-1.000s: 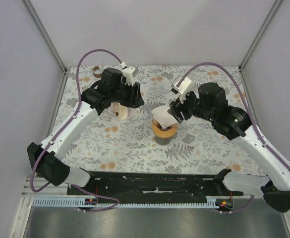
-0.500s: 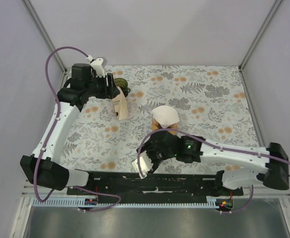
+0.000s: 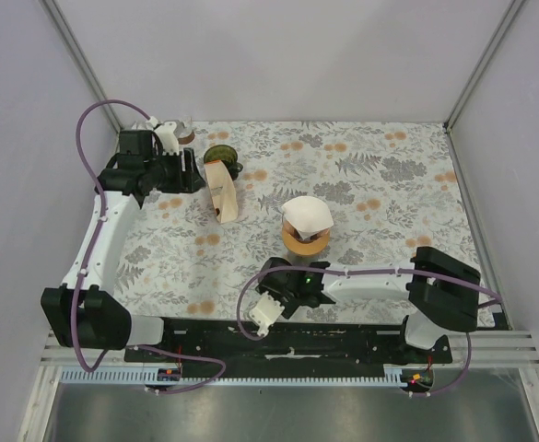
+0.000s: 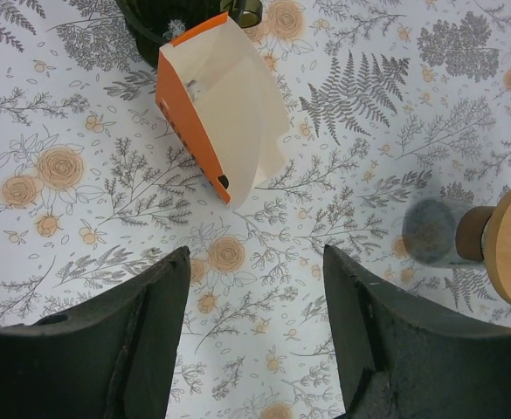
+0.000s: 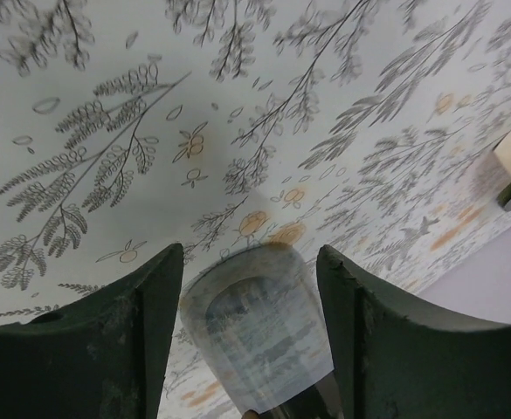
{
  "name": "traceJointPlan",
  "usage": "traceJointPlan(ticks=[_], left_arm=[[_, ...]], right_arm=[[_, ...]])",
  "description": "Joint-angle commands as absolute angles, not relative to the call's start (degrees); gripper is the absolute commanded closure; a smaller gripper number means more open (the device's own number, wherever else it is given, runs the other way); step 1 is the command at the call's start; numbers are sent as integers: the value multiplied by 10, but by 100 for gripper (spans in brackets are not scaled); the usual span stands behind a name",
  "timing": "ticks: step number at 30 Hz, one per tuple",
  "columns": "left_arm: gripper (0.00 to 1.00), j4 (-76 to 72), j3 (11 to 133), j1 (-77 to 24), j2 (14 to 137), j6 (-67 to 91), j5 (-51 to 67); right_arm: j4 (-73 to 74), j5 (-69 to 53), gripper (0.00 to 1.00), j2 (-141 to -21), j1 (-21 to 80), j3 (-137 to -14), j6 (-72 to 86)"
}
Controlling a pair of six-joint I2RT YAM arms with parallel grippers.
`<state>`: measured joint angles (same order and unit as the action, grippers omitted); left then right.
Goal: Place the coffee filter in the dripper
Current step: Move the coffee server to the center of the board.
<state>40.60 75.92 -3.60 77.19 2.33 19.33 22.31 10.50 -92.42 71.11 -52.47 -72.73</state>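
Note:
A white coffee filter (image 3: 308, 214) sits cone-down in the wooden-ringed dripper (image 3: 305, 241) at the table's middle. No gripper touches it. My left gripper (image 3: 184, 171) hovers at the back left, open and empty, just left of an orange-edged holder of white filters (image 3: 221, 191). In the left wrist view that holder (image 4: 223, 109) lies ahead of the open gripper (image 4: 255, 257), and the dripper's wooden edge (image 4: 510, 246) shows at the far right. My right gripper (image 3: 267, 314) is folded back near the front edge, open (image 5: 249, 257) low at the dripper's clear glass base, which shows between its fingers.
A dark green round object (image 3: 221, 155) stands behind the filter holder, and a small brown item (image 3: 185, 135) lies at the back left corner. The floral tablecloth (image 3: 389, 193) covers the table. Walls close in on both sides.
The right arm left the filter and swung down to the dripper's base; the filter stayed on the dripper. The left arm drew back left from the filter holder, its jaws opening wider.

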Motion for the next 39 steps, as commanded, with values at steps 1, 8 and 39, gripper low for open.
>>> traceJointPlan(ticks=[1,8,39], left_arm=[[32,390,754,-26,759,-18,216],[31,385,751,-24,762,-30,213],[32,343,863,-16,893,-72,117]], right_arm=[[165,167,31,-937,693,-502,-767],[135,179,31,-957,662,-469,-771],[-49,200,30,-998,373,-410,-824]])
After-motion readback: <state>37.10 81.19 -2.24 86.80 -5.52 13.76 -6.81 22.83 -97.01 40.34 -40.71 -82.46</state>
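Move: Just ahead and to the right of the open right hand stands the coffee server, its glass about 5 cm forward and 5 cm right, roughly level with the fingertips. The dripper sits on top of it, about 8 cm higher, with the white filter in it, higher still by some 5 cm. The filter packet lies about 23 cm ahead and 17 cm left. From the left hand, the server is roughly 26 cm right, 13 cm back and 17 cm lower. Sinking nearly 2 cm at first, the right hand sweeps low over the table, forward and right in almost equal parts, about 17 and 15 cm. Its open fingers push the server's glass along while the hand turns clockwise some 30 degrees and the fingertips swing up and outward. The left hand, open and empty, goes about 5 cm forward, a bit left and down. ##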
